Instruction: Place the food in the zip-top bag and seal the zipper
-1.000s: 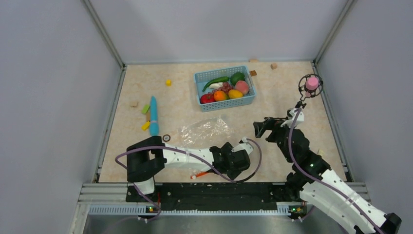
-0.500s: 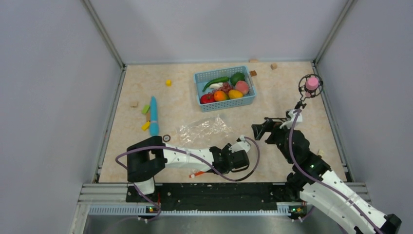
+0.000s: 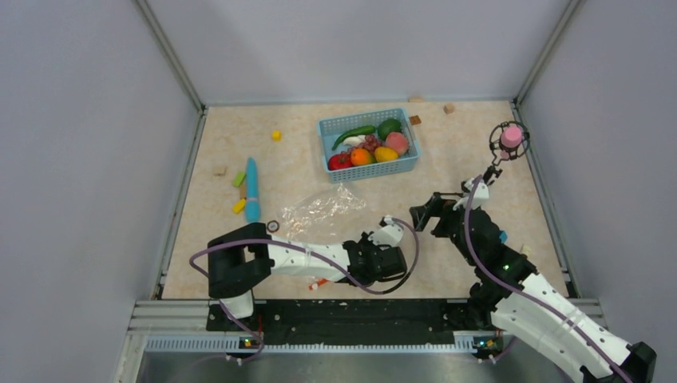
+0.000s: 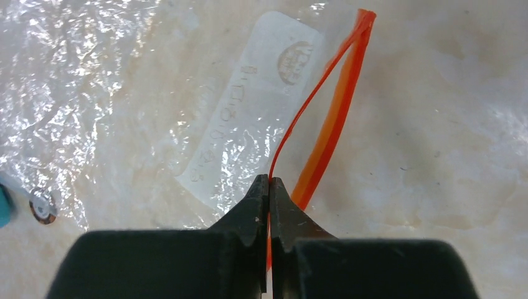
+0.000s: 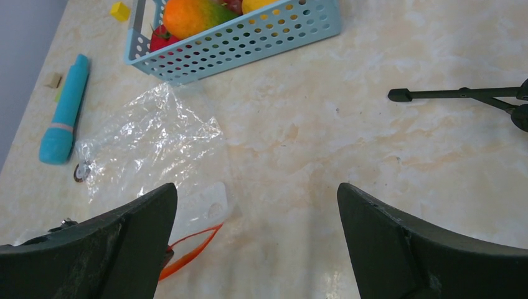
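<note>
The clear zip-top bag (image 3: 323,211) lies crinkled on the table's middle, its mouth toward the near edge. My left gripper (image 4: 269,182) is shut on the upper lip of the orange-red zipper (image 4: 339,106). That lip rises off the table, while the other lip lies flat, so the mouth gapes a little. In the top view the left gripper (image 3: 359,251) is mostly hidden under its own arm. My right gripper (image 5: 255,187) hangs open and empty above the table, right of the bag; the zipper (image 5: 193,246) shows beside its left finger. The food (image 3: 369,144) sits in the light-blue basket (image 3: 375,169).
A long light-blue stick (image 3: 252,189) lies left of the bag, with small blocks (image 3: 239,206) and a little ring (image 3: 273,226) near it. A pink object on a black stand (image 3: 509,137) is at the right; one stand leg (image 5: 461,93) reaches toward the right gripper.
My left gripper has gone from open to shut on the zipper strip and moved slightly toward the far side, and the bag shifted left. The right arm edged left.
</note>
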Controlling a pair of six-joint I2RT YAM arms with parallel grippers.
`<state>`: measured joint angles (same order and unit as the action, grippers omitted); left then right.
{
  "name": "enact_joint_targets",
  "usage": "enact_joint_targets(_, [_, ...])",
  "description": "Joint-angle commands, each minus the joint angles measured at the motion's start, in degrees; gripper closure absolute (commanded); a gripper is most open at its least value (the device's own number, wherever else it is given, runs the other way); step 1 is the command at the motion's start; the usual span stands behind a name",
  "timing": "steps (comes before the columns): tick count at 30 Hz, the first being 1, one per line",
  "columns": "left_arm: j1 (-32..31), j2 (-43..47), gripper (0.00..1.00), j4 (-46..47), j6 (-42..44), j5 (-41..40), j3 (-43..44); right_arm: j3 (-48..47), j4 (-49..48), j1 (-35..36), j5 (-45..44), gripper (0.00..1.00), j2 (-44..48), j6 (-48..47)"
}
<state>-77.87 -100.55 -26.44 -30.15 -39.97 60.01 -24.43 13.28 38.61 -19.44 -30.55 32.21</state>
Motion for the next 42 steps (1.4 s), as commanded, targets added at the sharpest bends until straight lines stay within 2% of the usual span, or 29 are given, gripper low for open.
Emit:
enact_joint_targets(1, [0.18, 3.99, 1.00, -3.29, -5.46, -9.53, 2.02, -2.56, -1.28, 0.35, 1.74, 0.01, -0.08, 0.40])
enact_joint_targets(4, [0.17, 8.41, 1.00, -5.61, -7.95, -12.24, 2.78, -1.53, -4.66, 0.33, 6.29, 0.01, -0.57, -0.39])
enact_joint_targets(8, [0.17, 15.21, 1.00, -5.80, -9.18, -11.35, 2.46, -0.14, -11.97, 0.33, 18.40, 0.01, -3.36, -2.03])
enact_joint_targets(10, [0.37, 18.10, 1.00, -6.92, -10.65, -11.38, 3.05, -0.25, -15.76, 0.33, 26.23, 0.01, -7.39, -2.28])
enact_joint_targets(13, [0.95, 21.67, 1.00, -7.19, -10.72, -11.87, 3.74, -1.48, -18.59, 1.45, 30.92, 0.01, -12.91, -2.47])
enact_joint_targets(20, [1.13, 24.29, 1.00, -9.23, -13.35, -15.65, 7.29, -4.50, -23.07, 13.04, 19.77, 0.01, -18.28, -4.56])
enact_joint_targets(25, [1.35, 25.67, 1.00, -9.77, -15.22, -16.49, 7.46, -4.31, -24.62, 13.59, 19.75, 0.01, -16.57, -4.02])
enact_joint_targets(31, [1.66, 26.23, 1.00, -8.74, -14.92, -16.20, 7.55, -3.00, -28.20, 13.64, 24.26, 0.01, -14.39, -3.09])
enact_joint_targets(42, [1.69, 25.73, 1.00, -7.93, -15.05, -14.45, 8.26, -4.88, -34.55, 13.67, 14.83, 0.04, -23.92, -1.90])
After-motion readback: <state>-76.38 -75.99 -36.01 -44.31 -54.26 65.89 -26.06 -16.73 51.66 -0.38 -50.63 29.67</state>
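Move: The left hand already pinches the bag's orange zipper just above the table; the zipper's free end lies about 2 cm ahead and 5 cm right of it, with the food basket roughly 30 cm ahead, 3 cm left. From the right hand that zipper end is some 9 cm left, 4 cm back and 14 cm below; the basket stands about 24 cm ahead, 17 cm left, and the tripod 11 cm ahead, 9 cm right, both some 10 cm lower. Left lifts the still-pinched zipper about 18 cm while the open right hand swings some 15 cm left towards it. ##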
